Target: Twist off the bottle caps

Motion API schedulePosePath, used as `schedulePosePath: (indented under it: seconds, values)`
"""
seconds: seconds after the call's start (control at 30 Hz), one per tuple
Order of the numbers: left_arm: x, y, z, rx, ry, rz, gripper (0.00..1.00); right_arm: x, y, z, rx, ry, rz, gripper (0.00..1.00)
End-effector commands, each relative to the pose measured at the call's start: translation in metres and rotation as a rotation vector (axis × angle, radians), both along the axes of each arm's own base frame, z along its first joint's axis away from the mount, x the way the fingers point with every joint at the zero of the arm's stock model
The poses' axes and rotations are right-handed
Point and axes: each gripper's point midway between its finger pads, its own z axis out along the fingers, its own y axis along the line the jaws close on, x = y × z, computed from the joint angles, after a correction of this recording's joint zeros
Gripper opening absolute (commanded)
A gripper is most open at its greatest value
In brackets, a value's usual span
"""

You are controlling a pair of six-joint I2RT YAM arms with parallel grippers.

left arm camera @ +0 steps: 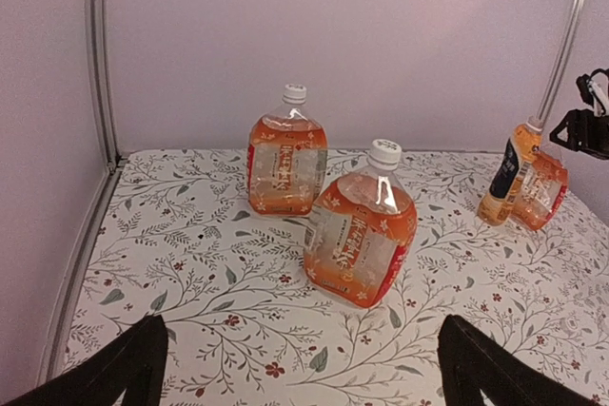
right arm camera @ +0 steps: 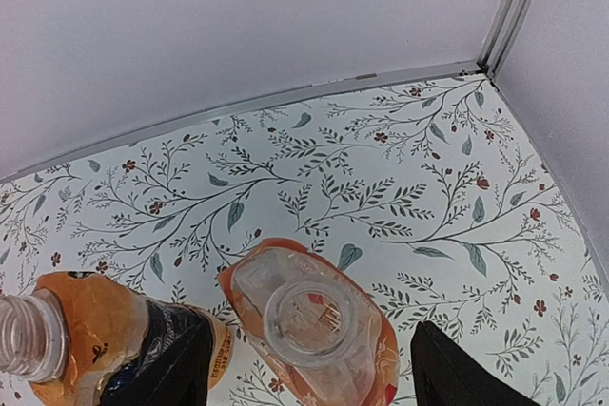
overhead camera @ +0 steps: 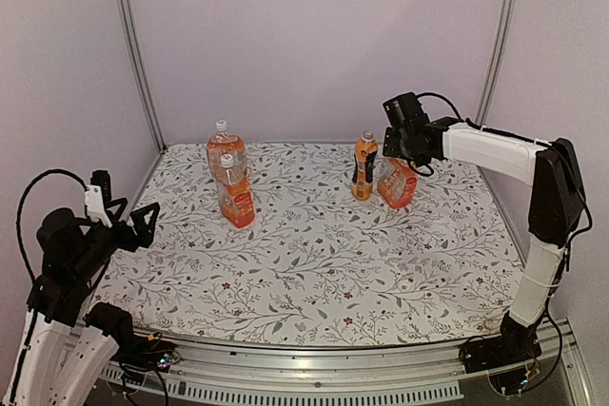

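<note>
Two red-labelled bottles stand at the back left, each with a white bottle cap: the rear cap (left arm camera: 294, 93) (overhead camera: 221, 125) and the nearer cap (left arm camera: 384, 152) (overhead camera: 226, 158). My left gripper (left arm camera: 300, 360) (overhead camera: 124, 202) hangs open well short of them, at the table's left edge. At the back right my right gripper (right arm camera: 306, 330) (overhead camera: 398, 157) is open, its fingers apart on either side of a red-labelled bottle (right arm camera: 314, 325) (overhead camera: 398, 184) whose mouth is bare. A dark-labelled bottle (right arm camera: 114, 349) (overhead camera: 363, 168) stands touching it on the left, and its clear neck also looks capless. No loose cap is in view.
The floral tablecloth (overhead camera: 324, 254) covers the table. Metal frame posts (overhead camera: 133, 45) (overhead camera: 500, 35) rise at both back corners in front of the wall. The back right corner rail (right arm camera: 476, 68) stands well to the right of and behind the right-hand bottles.
</note>
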Motion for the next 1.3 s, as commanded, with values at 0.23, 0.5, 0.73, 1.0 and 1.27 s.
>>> schedulePosePath:
  seconds: [0.23, 0.5, 0.73, 1.0, 1.27]
  values:
    - [0.0, -0.002, -0.001, -0.011, -0.012, -0.015, 1.0, -0.026, 0.034, 0.1, -0.018, -0.153, 0.171, 0.75]
    - [0.0, -0.004, -0.001, -0.013, -0.012, -0.027, 0.99, -0.083, 0.246, 0.127, 0.243, -0.192, 0.921, 0.99]
    - [0.0, -0.009, -0.004, -0.019, -0.004, -0.053, 1.0, -0.098, 0.359, 0.07, 0.261, -0.124, 1.051, 0.99]
    - [-0.001, -0.014, -0.003, -0.028, -0.016, -0.085, 0.99, -0.09, 0.401, -0.015, 0.175, -0.056, 1.027, 0.99]
    - [-0.001, -0.017, -0.003, -0.031, -0.016, -0.1, 0.99, -0.078, 0.396, -0.064, 0.039, -0.027, 0.995, 0.99]
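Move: The right hand, fingers already part open, is over the uncapped pink bottle, whose middle lies some 10 cm below it and about 2 cm ahead. It goes for the nearer capped pink bottle, about 42 cm to its left and 4 cm back. The farther capped pink bottle is roughly 45 cm left and 7 cm ahead, the orange bottle 9 cm left and 2 cm ahead. From the left hand, the nearer capped bottle is about 22 cm ahead and 12 cm right. Right hand arcs 40 cm left, up then down, beside the nearer capped bottle, turning 60 degrees counter-clockwise, opening fully. ##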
